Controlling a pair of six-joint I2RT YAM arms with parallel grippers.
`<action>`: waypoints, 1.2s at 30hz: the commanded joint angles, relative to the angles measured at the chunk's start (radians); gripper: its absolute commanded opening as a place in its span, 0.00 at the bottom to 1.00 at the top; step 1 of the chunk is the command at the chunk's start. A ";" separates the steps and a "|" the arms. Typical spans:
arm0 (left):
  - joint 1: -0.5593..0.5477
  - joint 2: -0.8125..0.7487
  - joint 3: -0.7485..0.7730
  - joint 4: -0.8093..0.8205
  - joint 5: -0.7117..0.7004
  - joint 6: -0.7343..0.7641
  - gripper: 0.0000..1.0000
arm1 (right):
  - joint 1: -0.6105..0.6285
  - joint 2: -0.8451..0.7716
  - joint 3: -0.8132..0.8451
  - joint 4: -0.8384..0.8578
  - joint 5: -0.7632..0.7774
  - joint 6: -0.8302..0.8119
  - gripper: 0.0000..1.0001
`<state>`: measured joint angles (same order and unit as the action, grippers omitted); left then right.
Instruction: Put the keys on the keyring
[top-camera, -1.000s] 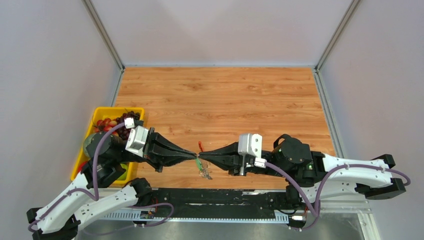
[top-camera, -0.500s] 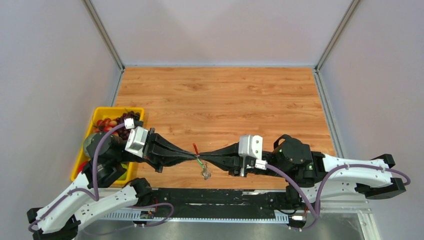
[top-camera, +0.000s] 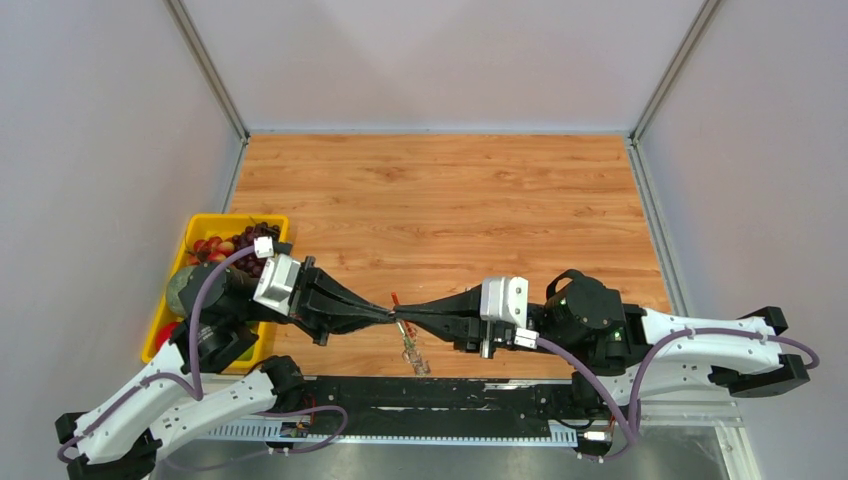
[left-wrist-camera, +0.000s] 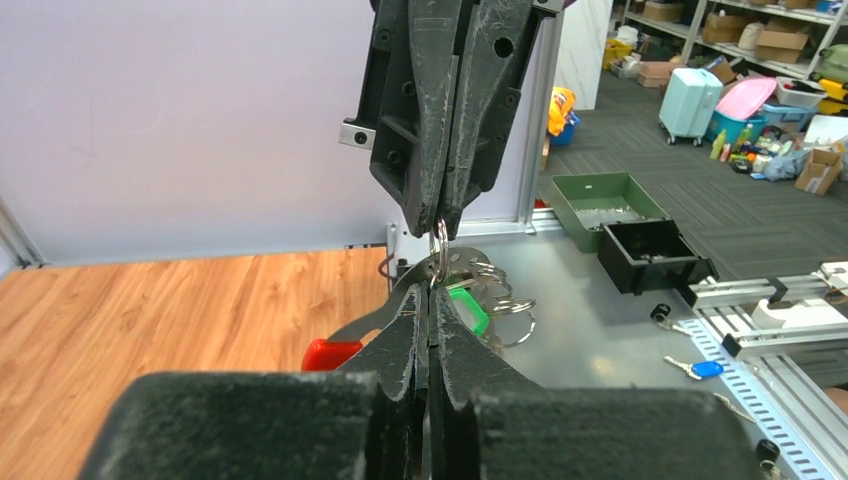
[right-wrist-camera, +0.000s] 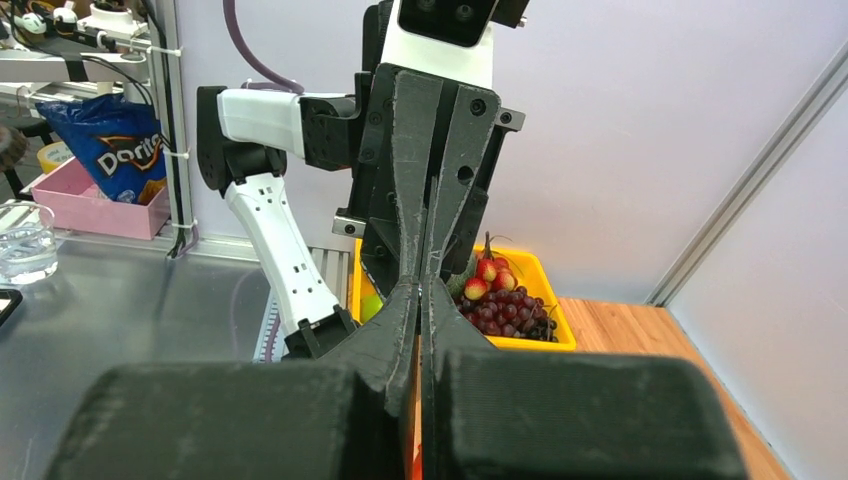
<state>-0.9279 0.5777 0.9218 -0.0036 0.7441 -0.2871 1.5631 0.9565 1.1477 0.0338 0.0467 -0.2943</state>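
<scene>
My two grippers meet tip to tip above the near middle of the table. My left gripper (top-camera: 390, 315) is shut on the keyring (left-wrist-camera: 372, 318), whose silvery metal runs to a red loop (left-wrist-camera: 325, 353) at its left. My right gripper (top-camera: 403, 319) comes in from the opposite side (left-wrist-camera: 440, 222) and is shut on a small metal ring (left-wrist-camera: 438, 245). The keys (left-wrist-camera: 466, 306), with their green head, hang just behind the tips among loose wire rings (left-wrist-camera: 508, 305). From above, the red loop (top-camera: 396, 297) sticks out behind the tips and the green key (top-camera: 404, 331) dangles below them.
A yellow tray (top-camera: 214, 221) of grapes and strawberries sits at the table's left edge beside my left arm; it also shows in the right wrist view (right-wrist-camera: 553, 341). Grey walls enclose the table. The metal base rail (top-camera: 430, 395) runs along the near edge.
Both wrists have shifted slightly toward the near edge, tips still pressed together. The dangling rings have swung a little lower and to the right.
</scene>
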 joint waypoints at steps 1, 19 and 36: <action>0.001 0.008 -0.003 0.036 0.039 -0.016 0.00 | 0.004 0.002 0.049 0.103 -0.015 -0.026 0.00; 0.001 -0.064 -0.017 -0.089 -0.181 0.044 0.49 | 0.005 0.013 0.056 0.004 0.248 0.008 0.00; 0.001 -0.046 -0.067 -0.223 -0.526 0.090 0.54 | -0.247 0.092 -0.051 -0.229 0.408 0.314 0.00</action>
<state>-0.9279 0.5209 0.8696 -0.1970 0.3252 -0.2256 1.4204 1.0424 1.1240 -0.1272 0.4763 -0.1360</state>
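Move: Both hands' shut fingertips meet on one small ring, and the keyring bunch hangs from it, its middle about 5 cm below and 2 cm back of either hand, in line sideways with the right and some 2 cm right of the left. From the right hand, the green key sits about 2 cm back and 4 cm below, straight under it sideways. The red handle is roughly 4 cm ahead, 1 cm right and 5 cm below. Left opens halfway off the ring, moving forward; right carries the keyring about 11 cm forward and 8 down. ##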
